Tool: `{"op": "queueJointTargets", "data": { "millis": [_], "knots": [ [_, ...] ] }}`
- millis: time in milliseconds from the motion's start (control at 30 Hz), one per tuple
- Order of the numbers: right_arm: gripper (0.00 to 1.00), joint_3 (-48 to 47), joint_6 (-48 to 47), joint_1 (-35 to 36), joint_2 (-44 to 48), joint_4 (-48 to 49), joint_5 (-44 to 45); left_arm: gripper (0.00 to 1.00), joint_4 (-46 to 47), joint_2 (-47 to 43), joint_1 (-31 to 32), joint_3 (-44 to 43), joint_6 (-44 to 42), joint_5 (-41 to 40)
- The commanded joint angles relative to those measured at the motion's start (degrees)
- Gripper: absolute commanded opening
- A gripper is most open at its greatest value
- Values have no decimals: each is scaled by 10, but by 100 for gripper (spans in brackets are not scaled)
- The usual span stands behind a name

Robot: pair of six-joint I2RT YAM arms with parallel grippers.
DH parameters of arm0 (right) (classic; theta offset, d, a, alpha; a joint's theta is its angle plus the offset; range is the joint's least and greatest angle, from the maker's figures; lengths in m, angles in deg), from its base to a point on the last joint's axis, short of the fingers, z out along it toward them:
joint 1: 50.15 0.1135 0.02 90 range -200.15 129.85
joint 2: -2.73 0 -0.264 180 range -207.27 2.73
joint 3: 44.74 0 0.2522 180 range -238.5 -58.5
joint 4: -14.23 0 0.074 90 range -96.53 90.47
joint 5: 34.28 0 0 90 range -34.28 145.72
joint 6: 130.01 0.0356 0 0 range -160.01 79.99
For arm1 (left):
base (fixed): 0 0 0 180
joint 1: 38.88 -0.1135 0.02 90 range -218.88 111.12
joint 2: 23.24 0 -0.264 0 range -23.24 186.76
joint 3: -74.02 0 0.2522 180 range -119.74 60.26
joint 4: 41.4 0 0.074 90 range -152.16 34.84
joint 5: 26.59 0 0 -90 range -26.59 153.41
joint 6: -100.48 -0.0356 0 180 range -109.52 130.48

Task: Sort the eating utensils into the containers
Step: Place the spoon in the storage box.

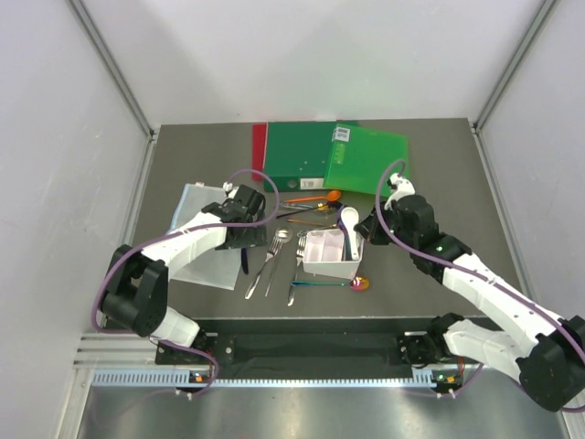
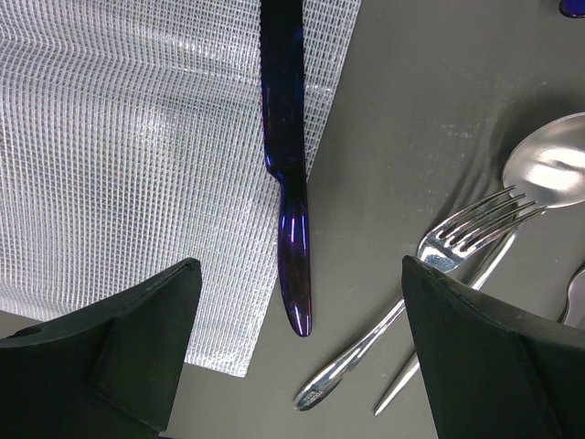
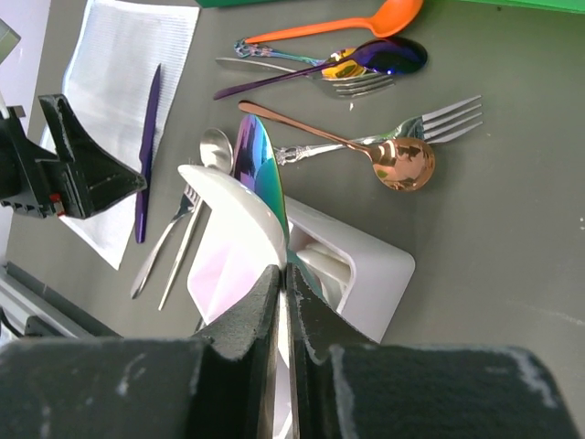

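Note:
My left gripper (image 1: 244, 240) (image 2: 302, 366) is open and empty above the handle of a dark blue knife (image 2: 291, 183) (image 1: 244, 261), which lies partly on the clear mesh sheet (image 2: 137, 137). A silver fork (image 2: 457, 242) and a silver spoon (image 2: 553, 169) lie to its right. My right gripper (image 1: 364, 229) (image 3: 283, 270) is shut on a white spoon (image 3: 259, 165), held edge-on over the white divided bin (image 1: 331, 267) (image 3: 384, 265). A rainbow-metallic utensil (image 3: 228, 197) (image 1: 349, 219) stands in the bin. Orange (image 3: 366, 23), purple, copper (image 3: 402, 165) and silver utensils lie beyond the bin.
Green folders (image 1: 352, 155) and a red folder (image 1: 259, 151) lie at the back of the table. A rainbow utensil (image 1: 320, 283) and a copper spoon bowl (image 1: 361, 283) lie in front of the bin. The left arm's gripper shows in the right wrist view (image 3: 73, 174).

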Motion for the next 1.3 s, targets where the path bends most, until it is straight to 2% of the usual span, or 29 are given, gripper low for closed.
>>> {"op": "queueJointTargets", "data": {
  "millis": [0, 133, 300, 467, 767, 867, 933, 967, 1267],
  "knots": [
    [6, 0, -9, 8, 29, 4, 11, 95, 4, -3, 4, -15, 6, -9],
    [8, 0, -10, 8, 32, -5, 12, 95, 2, -5, 5, -14, 7, -11],
    [15, 8, -9, 9, 38, -7, 6, 95, 3, -6, 6, -13, 9, -11],
    [16, 15, -7, 10, 44, -7, 6, 95, 3, -5, 6, -13, 9, -11],
    [33, 10, -7, 9, 58, -12, 19, 95, 3, -7, 8, -12, 8, -12],
    [36, -1, 1, 9, 77, -32, 61, 95, 2, -9, 8, -12, 8, -12],
    [48, -5, 5, 9, 96, -49, 107, 95, 3, -9, 8, -14, 7, -13],
    [49, -11, 7, 9, 100, -57, 123, 95, 2, -9, 8, -14, 6, -13],
    [55, -39, 25, -2, 121, -129, 241, 96, 14, -34, 8, -12, -10, 2]
  ]
}}
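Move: The right hand holds the white spoon with its handle already down in the storage box; the box's middle lies about 5 cm to the hand's left, 2 cm back and some 13 cm below. The slotted spoon standing in the box is roughly 3 cm left, level ahead, its middle 6 cm lower. On the table, about 17 cm down, a silver fork lies 8 cm ahead and 5 cm left. From the left hand the box is some 26 cm right, 2 cm back and 3 cm below. The right fingers lose their pinch on the white spoon over the right end of the storage box, opening to about half while the hand eases back and right by roughly 1 cm. Once the spoon is free, the hand swings away to the right, some 5 cm, rising nearly 3 cm and turning about 15 degrees clockwise, fingers still spreading. ##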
